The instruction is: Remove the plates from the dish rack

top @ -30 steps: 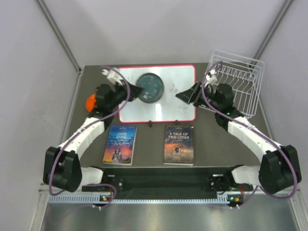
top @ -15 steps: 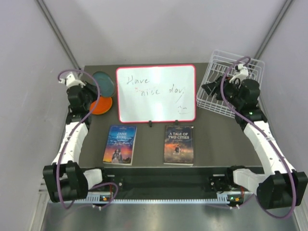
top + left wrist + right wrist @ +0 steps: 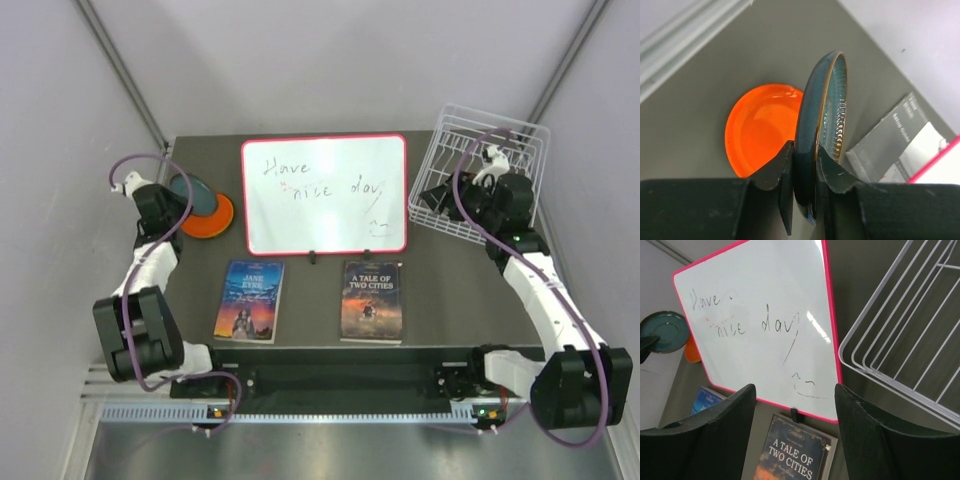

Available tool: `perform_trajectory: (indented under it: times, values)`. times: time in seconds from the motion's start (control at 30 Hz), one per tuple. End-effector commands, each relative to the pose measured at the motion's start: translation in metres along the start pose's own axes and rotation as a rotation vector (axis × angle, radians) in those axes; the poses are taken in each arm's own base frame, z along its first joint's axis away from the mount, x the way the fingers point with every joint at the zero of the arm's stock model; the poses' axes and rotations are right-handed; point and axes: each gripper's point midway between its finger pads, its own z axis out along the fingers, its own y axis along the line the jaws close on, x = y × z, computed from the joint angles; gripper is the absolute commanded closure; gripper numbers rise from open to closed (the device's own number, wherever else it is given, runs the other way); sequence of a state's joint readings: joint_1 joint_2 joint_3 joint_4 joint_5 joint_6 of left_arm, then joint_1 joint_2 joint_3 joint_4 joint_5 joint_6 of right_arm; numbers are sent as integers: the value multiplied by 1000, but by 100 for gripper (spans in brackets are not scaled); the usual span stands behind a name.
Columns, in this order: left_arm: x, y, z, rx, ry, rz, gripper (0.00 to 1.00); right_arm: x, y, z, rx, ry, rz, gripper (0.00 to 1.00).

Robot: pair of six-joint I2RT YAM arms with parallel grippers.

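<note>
My left gripper (image 3: 172, 196) is shut on the rim of a dark teal plate (image 3: 822, 110). It holds that plate (image 3: 192, 191) on edge, tilted, just above an orange plate (image 3: 210, 218) lying flat at the table's far left. In the left wrist view the orange plate (image 3: 762, 127) lies behind and left of the held one. The white wire dish rack (image 3: 452, 118) stands at the back right, and no plate shows in it. My right gripper (image 3: 432, 195) hangs open and empty beside the rack's left side. The rack's wires (image 3: 866, 371) fill that view's right.
A red-framed whiteboard (image 3: 325, 195) with writing lies at the back middle of the table. Two books, Jane Eyre (image 3: 249, 298) and A Tale of Two Cities (image 3: 372, 298), lie in front of it. Grey walls close in on both sides.
The left arm swung from over the whiteboard to the far left and lowered the dark plate over the orange one. The right arm drew back from the whiteboard to the rack.
</note>
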State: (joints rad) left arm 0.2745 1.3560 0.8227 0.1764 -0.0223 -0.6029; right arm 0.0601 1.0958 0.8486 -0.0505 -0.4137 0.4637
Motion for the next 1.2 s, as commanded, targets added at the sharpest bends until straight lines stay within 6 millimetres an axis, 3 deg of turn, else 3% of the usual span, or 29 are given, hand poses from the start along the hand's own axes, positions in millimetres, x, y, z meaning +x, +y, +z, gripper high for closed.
perform_trajectory:
  times: [0.0,0.27,0.5,0.63,0.73,0.83,0.87,1.0,1.03,1.1,1.17]
  values:
    - [-17,-11,16,69,-86,-29,100,-7,0,3,-26,-19,-18,35]
    - [8,11,44,26,-41,-35,100,-6,-4,6,-27,-21,-21,35]
    - [26,14,54,45,14,-35,100,0,-9,8,-19,-8,-10,36]
    - [38,14,57,66,51,-43,78,3,-12,10,-15,0,-4,35]
    - [45,16,57,61,76,-49,68,4,-13,11,-14,3,4,35]
    - [51,22,56,37,98,-47,47,5,-13,11,-11,6,6,35]
    - [51,23,55,31,100,-46,40,3,-13,11,-11,1,3,35]
    - [53,23,51,29,122,-37,28,1,-13,10,-7,2,-10,35]
    - [53,24,50,22,128,-36,18,0,-12,10,-9,-1,-12,35]
    - [51,22,48,20,127,-32,15,1,-12,10,-12,0,-7,35]
    - [49,19,46,23,140,-28,1,2,-12,9,-11,1,-1,35]
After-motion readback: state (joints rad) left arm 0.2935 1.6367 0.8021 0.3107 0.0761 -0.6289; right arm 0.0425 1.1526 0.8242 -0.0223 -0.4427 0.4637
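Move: The left hand still pinches the blue-green plate by its near rim, on edge. The orange plate it goes to lies about 7 cm ahead, level with it sideways and some 16 cm below. The Jane Eyre book is roughly 15 cm back and 10 cm to the hand's right, and the whiteboard's middle about 11 cm ahead and 28 cm to the right. From the right hand the orange plate is some 50 cm to the left, 10 cm ahead and 23 cm down. Down, and slightly forward, the left hand lowers the held blue-green plate onto the orange plate, dropping about 8 cm quickly and then easing nearly level. The fingers next open wide and let go of the rim, while the hand sinks another 1.5 cm and the wrist tips a little further down. The empty right hand, fingers kept open, settles some 2.5 cm lower beside the dish rack. ##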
